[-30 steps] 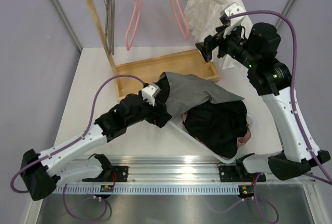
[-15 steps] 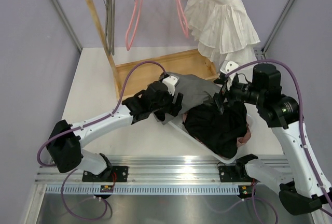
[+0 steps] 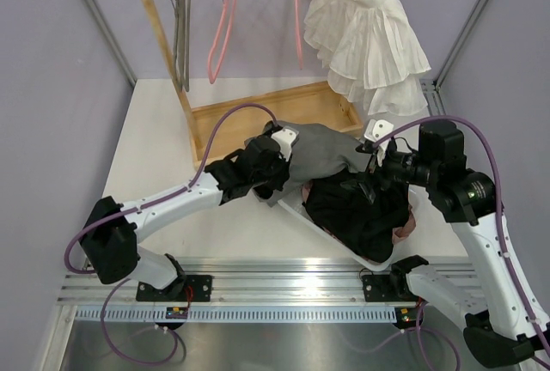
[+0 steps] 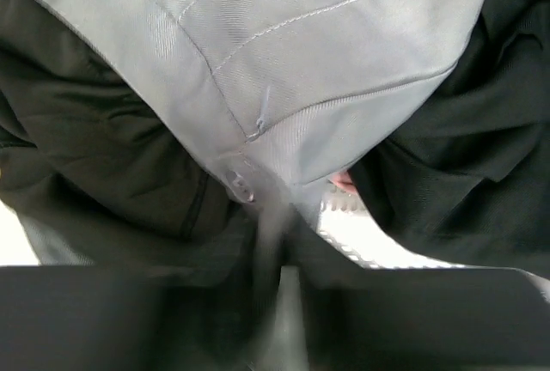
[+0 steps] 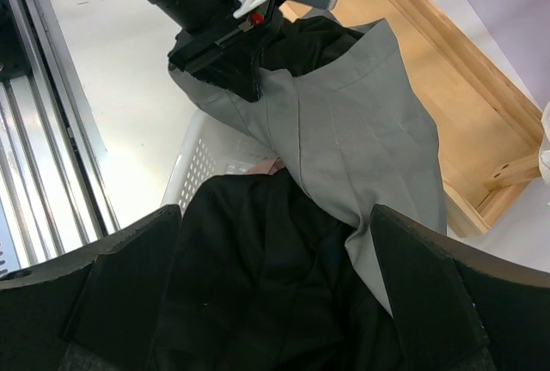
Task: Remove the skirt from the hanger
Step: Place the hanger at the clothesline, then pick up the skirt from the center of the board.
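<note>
A white ruffled skirt (image 3: 369, 36) hangs at the right end of the wooden rail; its hanger is hidden by the fabric. A grey garment (image 3: 322, 152) drapes over black clothes (image 3: 361, 208) in a white basket (image 3: 296, 212). My left gripper (image 3: 285, 179) is at the grey garment's (image 4: 301, 62) near left edge, and a fold of that cloth runs between its narrowed fingers (image 4: 288, 251). From the right wrist, the left gripper (image 5: 245, 83) is seen pinching the grey garment (image 5: 352, 130). My right gripper (image 5: 275, 302) hangs open just above the black clothes, far below the skirt.
Two pink hangers (image 3: 219, 32) (image 3: 298, 19) and grey hangers (image 3: 182, 36) hang bare on the rail. The rack's wooden base tray (image 3: 258, 113) sits behind the basket. The basket rim (image 5: 193, 165) shows under the clothes. A metal rail (image 3: 284, 289) runs along the near edge.
The right arm came down from the rack to above the basket, uncovering the white skirt. The left arm reached forward onto the grey garment and its jaws closed on the cloth.
</note>
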You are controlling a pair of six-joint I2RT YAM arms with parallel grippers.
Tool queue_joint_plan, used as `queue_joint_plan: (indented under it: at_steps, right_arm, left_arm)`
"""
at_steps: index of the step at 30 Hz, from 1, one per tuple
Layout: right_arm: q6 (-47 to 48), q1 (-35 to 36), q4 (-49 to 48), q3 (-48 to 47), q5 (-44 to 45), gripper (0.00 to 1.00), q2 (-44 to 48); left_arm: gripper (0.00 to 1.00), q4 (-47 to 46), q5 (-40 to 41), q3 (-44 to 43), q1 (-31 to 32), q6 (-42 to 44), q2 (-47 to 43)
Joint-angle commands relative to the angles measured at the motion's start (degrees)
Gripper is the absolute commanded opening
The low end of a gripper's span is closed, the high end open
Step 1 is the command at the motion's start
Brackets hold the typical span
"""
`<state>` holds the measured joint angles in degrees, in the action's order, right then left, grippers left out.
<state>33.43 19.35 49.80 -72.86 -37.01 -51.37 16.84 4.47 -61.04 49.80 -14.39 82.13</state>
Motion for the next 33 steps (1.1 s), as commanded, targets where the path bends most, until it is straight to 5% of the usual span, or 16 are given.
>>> queue_joint_plan:
  at_steps: [1, 6, 15, 23, 33]
  right_arm:
    - [0.5, -0.8, -0.9, 0.8, 0.1, 0.99, 1.4]
    - [-1.5, -1.7, -2.3, 3.2, 2.3, 0.99, 3.1]
    - [-13.4, -10.2, -10.8, 4.2, 14.4, 0.99, 2.9]
    - [-20.2, -25.1, -15.3, 3.3, 2.8, 1.00, 2.2]
    - [-29.4, -29.5, -19.7, 2.8, 9.0, 0.99, 5.4]
  left_arm:
    - [0.06, -1.2, -1.1, -3.0, -0.1, 0.3, -0.3]
    - [0.00, -0.7, -1.3, -6.9, -0.1, 0.4, -4.0]
    - [0.00, -2.2, -7.4, -27.5, 0.1, -1.3, -7.0]
    - [0.00, -9.2, -16.5, -42.7, 1.3, -4.9, -3.5]
    - [0.00, -16.6, -21.3, -58.0, 1.8, -11.0, 7.7]
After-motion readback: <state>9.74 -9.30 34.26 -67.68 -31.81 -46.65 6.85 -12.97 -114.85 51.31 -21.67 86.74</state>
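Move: The left hand is at the near-left waistband of the grey skirt, fingers part-closed on the cloth; the skirt's middle lies about 8 cm to its right and 5 cm ahead, roughly level. The black garment lies some 20 cm right and 10 cm back, slightly lower. The rack's wooden base is about 15 cm ahead, straight on and some 8 cm lower. From the empty right hand the skirt's middle is about 9 cm left, 8 cm ahead, 18 cm down. The left fingers finish closing on the grey skirt's waistband, pinching it, and then the left hand pulls it steeply upward, some 44 cm, drifting a little right, while the wrist swings about 60 degrees so the fingers go from slanting down to pointing right and slightly up. The open right hand clears away to the right and somewhat forward, turning clockwise. ##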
